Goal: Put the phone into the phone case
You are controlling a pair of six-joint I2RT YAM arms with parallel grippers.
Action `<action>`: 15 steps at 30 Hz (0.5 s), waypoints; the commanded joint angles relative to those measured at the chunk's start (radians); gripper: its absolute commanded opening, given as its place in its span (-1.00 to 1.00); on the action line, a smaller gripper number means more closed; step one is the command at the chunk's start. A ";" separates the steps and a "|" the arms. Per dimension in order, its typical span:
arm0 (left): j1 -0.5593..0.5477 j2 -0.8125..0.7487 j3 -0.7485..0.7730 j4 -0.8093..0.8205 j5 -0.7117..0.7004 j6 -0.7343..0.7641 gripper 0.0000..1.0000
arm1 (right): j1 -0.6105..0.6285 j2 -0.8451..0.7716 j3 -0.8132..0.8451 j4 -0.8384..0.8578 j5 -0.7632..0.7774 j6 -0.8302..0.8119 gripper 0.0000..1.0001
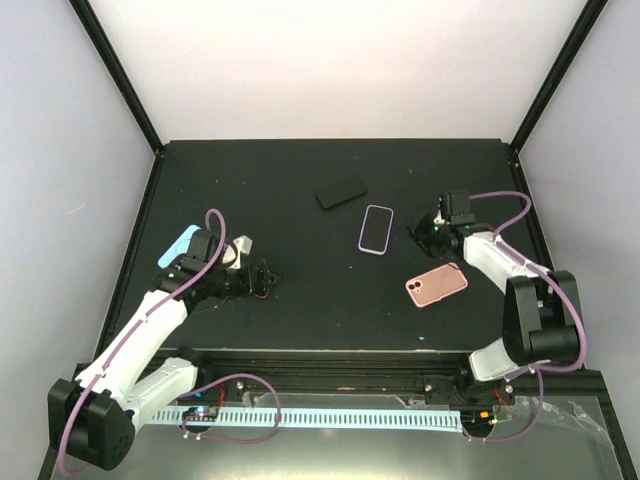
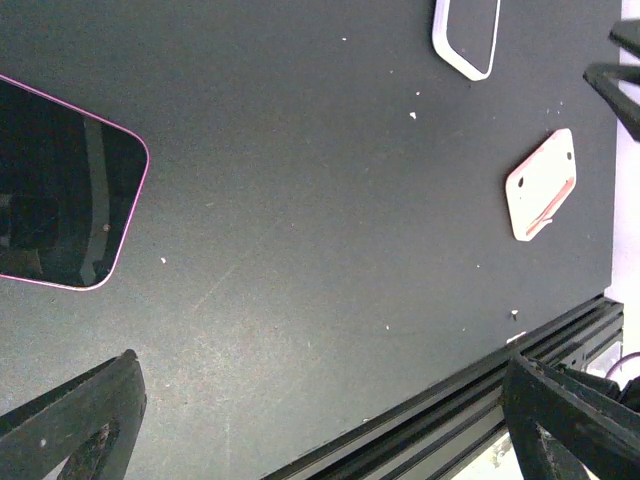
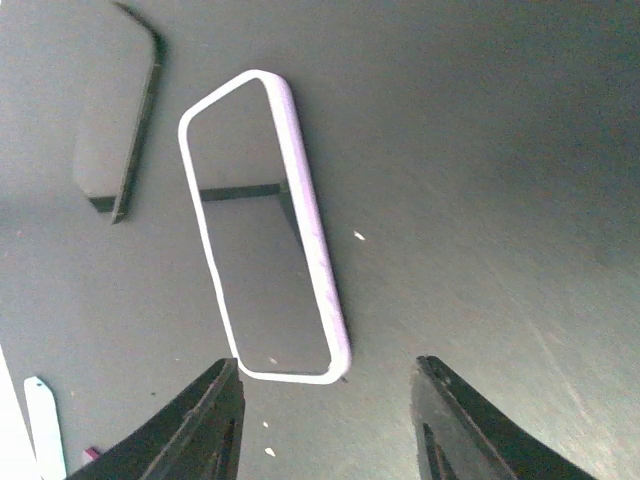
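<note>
A lilac-white phone case [image 1: 376, 229] lies flat at mid-table, and its inside [image 3: 265, 300] looks dark and glossy. A dark phone [image 1: 341, 191] lies apart, just behind and left of it; it shows at the upper left [image 3: 120, 120] of the right wrist view. My right gripper [image 1: 424, 232] is just right of the case. It is open [image 3: 328, 365], holding nothing, with the case's near end just ahead of its fingertips. My left gripper [image 1: 266, 278] stands wide open [image 2: 322, 362] over bare table.
A pink case or phone [image 1: 436, 286] lies back up near the front right, also seen in the left wrist view [image 2: 540, 185]. A light blue flat thing [image 1: 178, 246] lies by the left arm. The table's front rail [image 2: 470, 410] runs below the left gripper.
</note>
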 commanded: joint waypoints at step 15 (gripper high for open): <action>0.007 0.026 -0.035 0.055 0.018 -0.034 0.98 | -0.005 -0.131 -0.147 -0.240 0.274 0.299 -0.10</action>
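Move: From the half-open right hand the pink case lies about 9 cm back, 8 cm to the right and 6 cm below. The lavender case with the phone in it is some 6 cm ahead and 8 cm left, the black case roughly 16 cm ahead and 17 cm left, both also about 6 cm below. From the left hand the pink case is about 40 cm right, 6 cm ahead and 11 cm below. Half-open, the right hand swings back, right and down, about 9 cm, towards the pink case, turning clockwise. ##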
